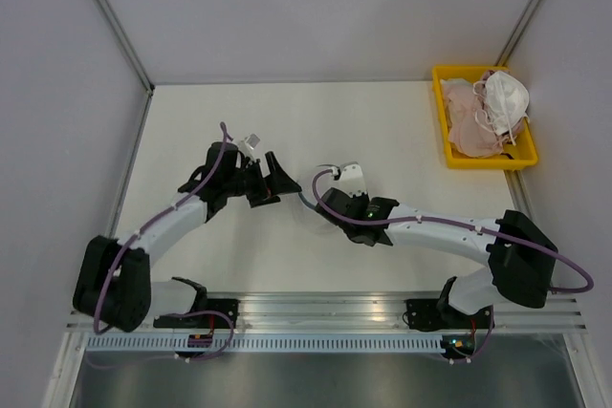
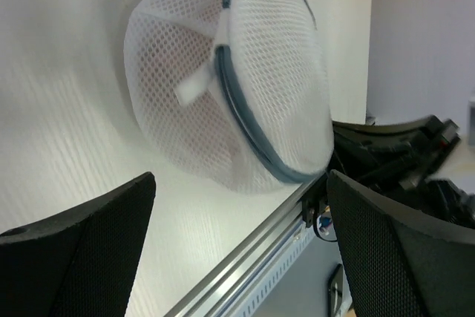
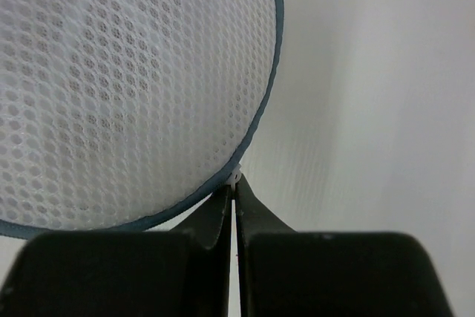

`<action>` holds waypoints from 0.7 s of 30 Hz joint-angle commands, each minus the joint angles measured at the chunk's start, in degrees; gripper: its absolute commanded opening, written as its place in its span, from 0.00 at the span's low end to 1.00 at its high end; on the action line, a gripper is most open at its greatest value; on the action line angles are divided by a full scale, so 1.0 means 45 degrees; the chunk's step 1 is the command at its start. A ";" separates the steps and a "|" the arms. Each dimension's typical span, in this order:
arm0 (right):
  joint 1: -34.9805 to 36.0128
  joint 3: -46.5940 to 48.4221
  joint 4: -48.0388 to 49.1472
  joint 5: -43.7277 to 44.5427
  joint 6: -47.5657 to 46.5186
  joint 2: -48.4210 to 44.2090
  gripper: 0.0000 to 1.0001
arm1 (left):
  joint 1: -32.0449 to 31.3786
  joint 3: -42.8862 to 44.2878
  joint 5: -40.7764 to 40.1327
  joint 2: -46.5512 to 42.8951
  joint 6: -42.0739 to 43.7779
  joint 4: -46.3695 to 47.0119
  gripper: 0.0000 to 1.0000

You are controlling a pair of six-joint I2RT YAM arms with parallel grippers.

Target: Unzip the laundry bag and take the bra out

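The laundry bag is a white mesh dome with a blue-grey zipper rim, standing on edge on the table. A faint pink tint shows through its mesh; the bra itself is hidden. My left gripper is open wide, its fingers short of the bag and touching nothing. From the other side, my right gripper is shut on a small white tab at the rim of the laundry bag. Seen from above, the left gripper and right gripper face each other mid-table.
A yellow tray at the back right holds pale pink garments and a white cupped item with straps. An aluminium rail runs along the near table edge. Grey walls close in the left, back and right.
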 commanded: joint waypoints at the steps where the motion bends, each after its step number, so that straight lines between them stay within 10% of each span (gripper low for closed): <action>1: -0.0010 -0.0202 0.0259 -0.0526 -0.0435 -0.0717 0.00 | 0.0022 -0.0660 -0.2258 -0.3176 -0.0700 -0.1499 1.00; 8: 0.0048 -0.0788 0.1841 -0.3805 -0.1490 -0.1538 0.00 | -0.0172 -0.1949 -0.1814 -0.7013 -0.2632 -0.2536 1.00; 21: 0.0595 -0.1296 0.4986 -0.8497 -0.2312 -0.1949 0.00 | -0.2047 -0.3103 -0.1911 -0.6257 -0.5250 -0.0371 0.99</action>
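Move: The left hand hangs open and empty beside the laundry bag. The zipper end pinched by the right fingers lies about 13 cm to its right, level fore and aft, some 4 cm lower; the mesh bag body fills the space between, its middle roughly 8 cm right and 6 cm below. From the right hand the zipper end is right at the fingertips, with the bag's middle around 5 cm to the left and a couple of centimetres lower. Still pinching the zipper end in shut fingers, the right hand carries it some 9 cm left and 6 cm back, rising slightly, towards the left hand's side, while its wrist swings counter-clockwise by about 30 degrees and rolls left side up. The left hand, fingers staying wide open and clear of the bag, draws back towards the base by nearly 9 cm in an arc, first rising and easing left, then sinking and coming back right, so that it ends a little above its starting height with the pinched zipper end closer to it. ##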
